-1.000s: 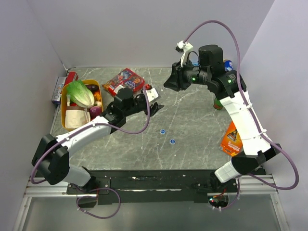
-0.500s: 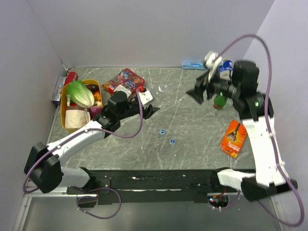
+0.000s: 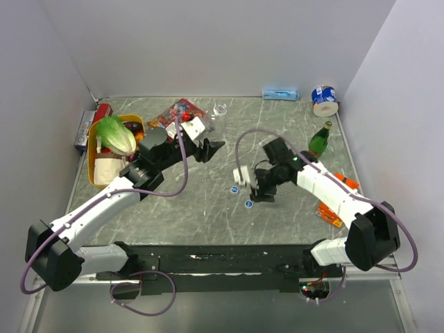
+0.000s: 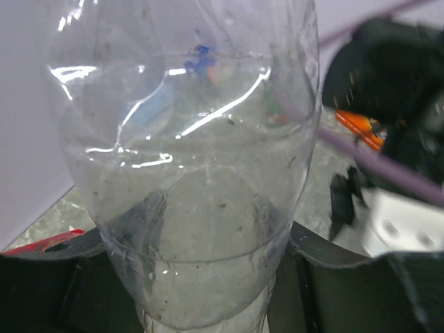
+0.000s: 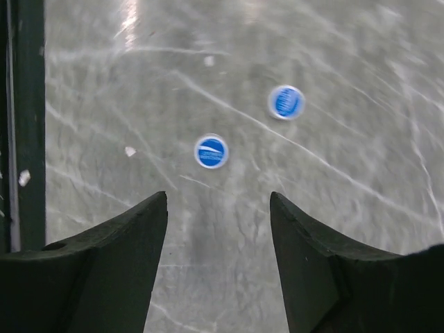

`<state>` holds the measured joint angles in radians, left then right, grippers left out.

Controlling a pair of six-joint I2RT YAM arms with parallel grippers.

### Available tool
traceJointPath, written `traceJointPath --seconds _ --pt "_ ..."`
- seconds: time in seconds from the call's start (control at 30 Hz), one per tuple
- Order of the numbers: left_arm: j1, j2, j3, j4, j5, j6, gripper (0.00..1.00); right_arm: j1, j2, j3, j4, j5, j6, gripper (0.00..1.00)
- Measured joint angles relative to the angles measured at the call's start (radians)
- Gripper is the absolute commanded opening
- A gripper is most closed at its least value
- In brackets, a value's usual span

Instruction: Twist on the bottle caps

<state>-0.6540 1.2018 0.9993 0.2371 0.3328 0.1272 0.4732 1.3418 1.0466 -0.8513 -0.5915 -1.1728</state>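
Note:
Two small blue bottle caps (image 3: 234,189) (image 3: 248,204) lie flat on the grey table. In the right wrist view the caps (image 5: 211,151) (image 5: 286,102) sit just ahead of my right gripper (image 5: 218,205), which is open and empty, low over the table. My right gripper (image 3: 258,192) hangs beside both caps. A clear plastic bottle (image 4: 187,180) fills the left wrist view, its body between the jaws of my left gripper (image 3: 211,146), which is shut on it. A clear bottle (image 3: 220,109) shows just beyond that gripper in the top view; I cannot tell whether it is the same one.
A yellow bin (image 3: 91,158) with lettuce stands at the left, with a red snack pack (image 3: 177,114) behind the left gripper. A green glass bottle (image 3: 319,141), a blue-and-white tin (image 3: 324,100) and an orange packet (image 3: 331,214) are on the right.
My right arm swung from the raised back right down to the table's middle beside the caps, and its jaws opened. My left arm shifted a little back and left.

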Motion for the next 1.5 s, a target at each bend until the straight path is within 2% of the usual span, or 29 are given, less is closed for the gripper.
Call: traceJointPath --seconds 0.17,0.33,0.67,0.9,1.27,1.47,1.5 --pt "0.031 -0.014 0.0 0.006 -0.007 -0.018 0.01 0.067 0.05 -0.072 0.052 0.049 -0.172 0.65" --pt "0.049 -0.014 0.0 0.003 -0.009 -0.034 0.01 0.083 0.145 -0.085 0.109 0.08 -0.232 0.61" --pt "0.072 -0.014 0.0 0.0 -0.009 -0.038 0.01 0.096 0.226 -0.085 0.133 0.11 -0.291 0.6" --pt "0.08 -0.014 0.0 0.0 -0.009 -0.038 0.01 0.116 0.266 -0.085 0.163 0.12 -0.3 0.52" --pt "0.085 -0.014 -0.003 0.001 -0.009 -0.038 0.02 0.131 0.28 -0.122 0.176 0.136 -0.328 0.5" --pt "0.086 -0.014 -0.011 0.001 -0.009 -0.038 0.02 0.142 0.277 -0.134 0.193 0.139 -0.32 0.41" --pt "0.086 -0.014 -0.012 0.0 -0.009 -0.038 0.02 0.143 0.277 -0.135 0.198 0.139 -0.316 0.35"
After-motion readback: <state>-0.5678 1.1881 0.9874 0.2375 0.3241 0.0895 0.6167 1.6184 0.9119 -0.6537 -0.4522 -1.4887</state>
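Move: The nearer of the two blue-and-white bottle caps lies about 12 cm below the right hand, some 2 cm to its left and about 1 cm back. The other cap stands roughly 4 cm ahead and 6 cm left of that hand, at the same depth. From the left hand, which already holds the clear bottle, the nearer cap lies about 32 cm down, 7 cm back and 9 cm to the right. The nearer cap is approached from above by the right hand, which sinks about 11 cm, fast at first and then easing, while it turns some 20 degrees counter-clockwise and its fingers tip steeper downward. They narrow partway until the tips close on the cap's two sides. The left hand keeps its grip on the clear bottle and eases about 4 cm left and forward, away from the caps. ##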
